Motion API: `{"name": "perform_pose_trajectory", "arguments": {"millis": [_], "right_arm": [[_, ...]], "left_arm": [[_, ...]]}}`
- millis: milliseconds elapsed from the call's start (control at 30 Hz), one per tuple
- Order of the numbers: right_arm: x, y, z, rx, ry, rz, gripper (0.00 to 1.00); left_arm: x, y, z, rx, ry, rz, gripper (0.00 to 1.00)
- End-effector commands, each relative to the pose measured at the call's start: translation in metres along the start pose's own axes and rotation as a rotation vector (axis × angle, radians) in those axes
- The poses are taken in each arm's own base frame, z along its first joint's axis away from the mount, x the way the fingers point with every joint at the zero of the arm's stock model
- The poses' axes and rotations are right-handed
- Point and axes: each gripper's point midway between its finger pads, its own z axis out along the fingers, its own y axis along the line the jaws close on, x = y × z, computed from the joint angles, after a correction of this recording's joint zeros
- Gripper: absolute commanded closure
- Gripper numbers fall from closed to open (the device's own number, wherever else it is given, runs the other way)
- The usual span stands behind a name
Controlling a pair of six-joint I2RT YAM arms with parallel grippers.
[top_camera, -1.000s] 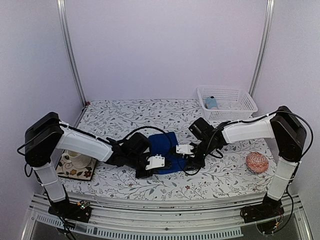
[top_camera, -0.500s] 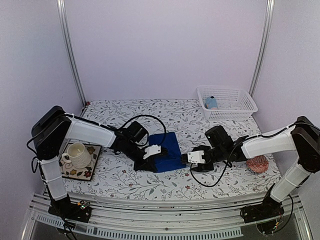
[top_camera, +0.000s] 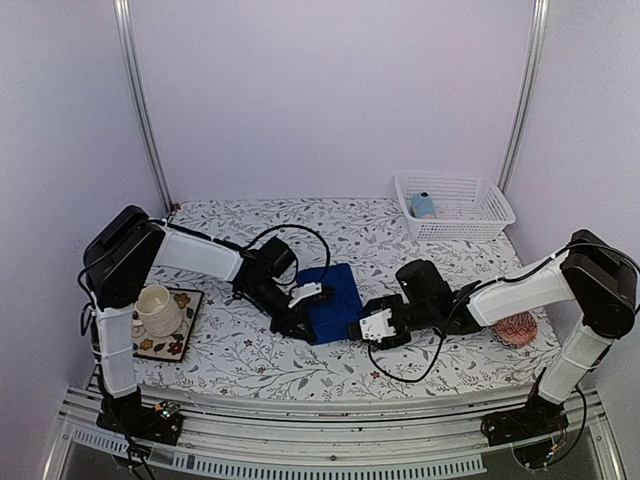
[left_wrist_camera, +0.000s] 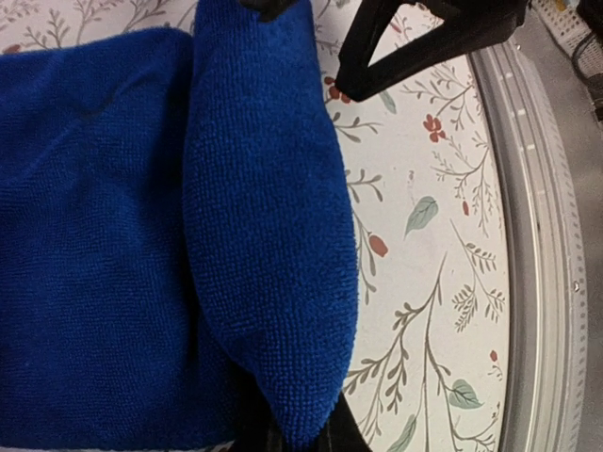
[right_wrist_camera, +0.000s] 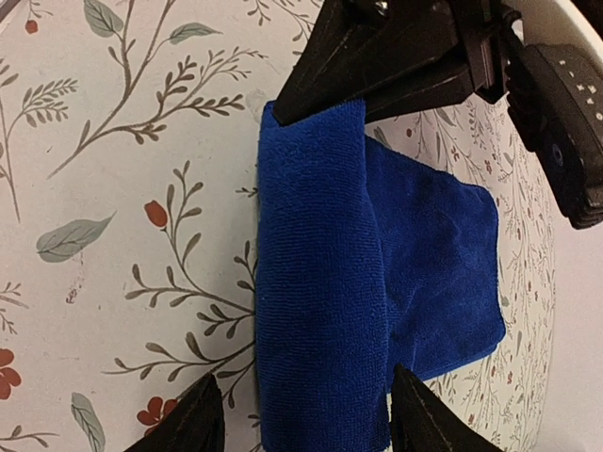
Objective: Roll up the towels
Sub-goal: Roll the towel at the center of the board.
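The royal-blue towel lies mid-table with its near edge rolled into a thick fold. My left gripper is shut on the left end of that fold, the cloth pinched between its tips. My right gripper is open at the fold's other end, one black finger on each side of the roll and not squeezing it. A light-blue towel sits in the white basket.
A cup on a patterned coaster stands at the left near my left arm's base. The pink-red patterned ball lies behind my right forearm. The basket is at the back right. The metal rail runs along the table's near edge.
My right gripper stayed at the fold's end with its jaws wider. My left gripper stayed shut on the towel and shifted slightly.
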Motion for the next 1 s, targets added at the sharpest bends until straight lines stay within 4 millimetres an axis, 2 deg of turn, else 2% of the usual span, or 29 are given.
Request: {"name": "perform_pose_trajectory", "arguments": {"millis": [0,300,467,567,700,767,833,967], "right_arm": [[-0.016,-0.007,0.005,0.019,-0.053,-0.037,0.39],[-0.002,-0.007,0.027,0.061,0.029,-0.021,0.41],[0.007,-0.014,0.033,0.095,0.072,-0.006,0.46],[0.008,-0.015,0.035,0.098,0.080,-0.003,0.55],[0.007,-0.010,0.037,0.065,0.079,0.006,0.75],[0.003,-0.007,0.035,0.039,0.067,0.009,0.86],[0.000,-0.003,0.032,0.013,0.053,0.015,0.90],[-0.004,0.007,0.030,-0.059,0.042,0.052,0.93]], "left_arm": [[0.024,0.002,0.006,0.056,0.047,-0.118,1.00],[0.027,0.008,0.006,0.120,0.032,-0.200,1.00],[0.028,0.012,0.004,0.119,0.025,-0.213,1.00],[0.029,0.014,0.004,0.119,0.021,-0.220,1.00],[0.029,0.016,0.003,0.110,0.022,-0.222,1.00],[0.029,0.017,0.001,0.093,0.027,-0.218,0.93],[0.030,0.020,-0.002,0.059,0.035,-0.210,0.83],[0.034,0.028,-0.011,-0.043,0.053,-0.184,0.51]]}}
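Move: The left gripper has the left end of the blue towel's roll pinched right at its fingertips, with the flat, unrolled part centred about 9 cm ahead and 6 cm to its right. From the open right gripper, the roll's right end lies roughly 2 cm ahead, 3 cm to the left and 2 cm below; the flat part's middle is some 9 cm ahead, 6 cm left and 4 cm below. Bring the right gripper left, then down and forward, about 2 cm each way, so its open fingers straddle the roll's right end, and close them to pinch it. Meanwhile twist the left gripper about 10 degrees, fingertips swinging back towards the base, nearly in place with its pinch kept; once the right has closed, start opening the left fingers. ##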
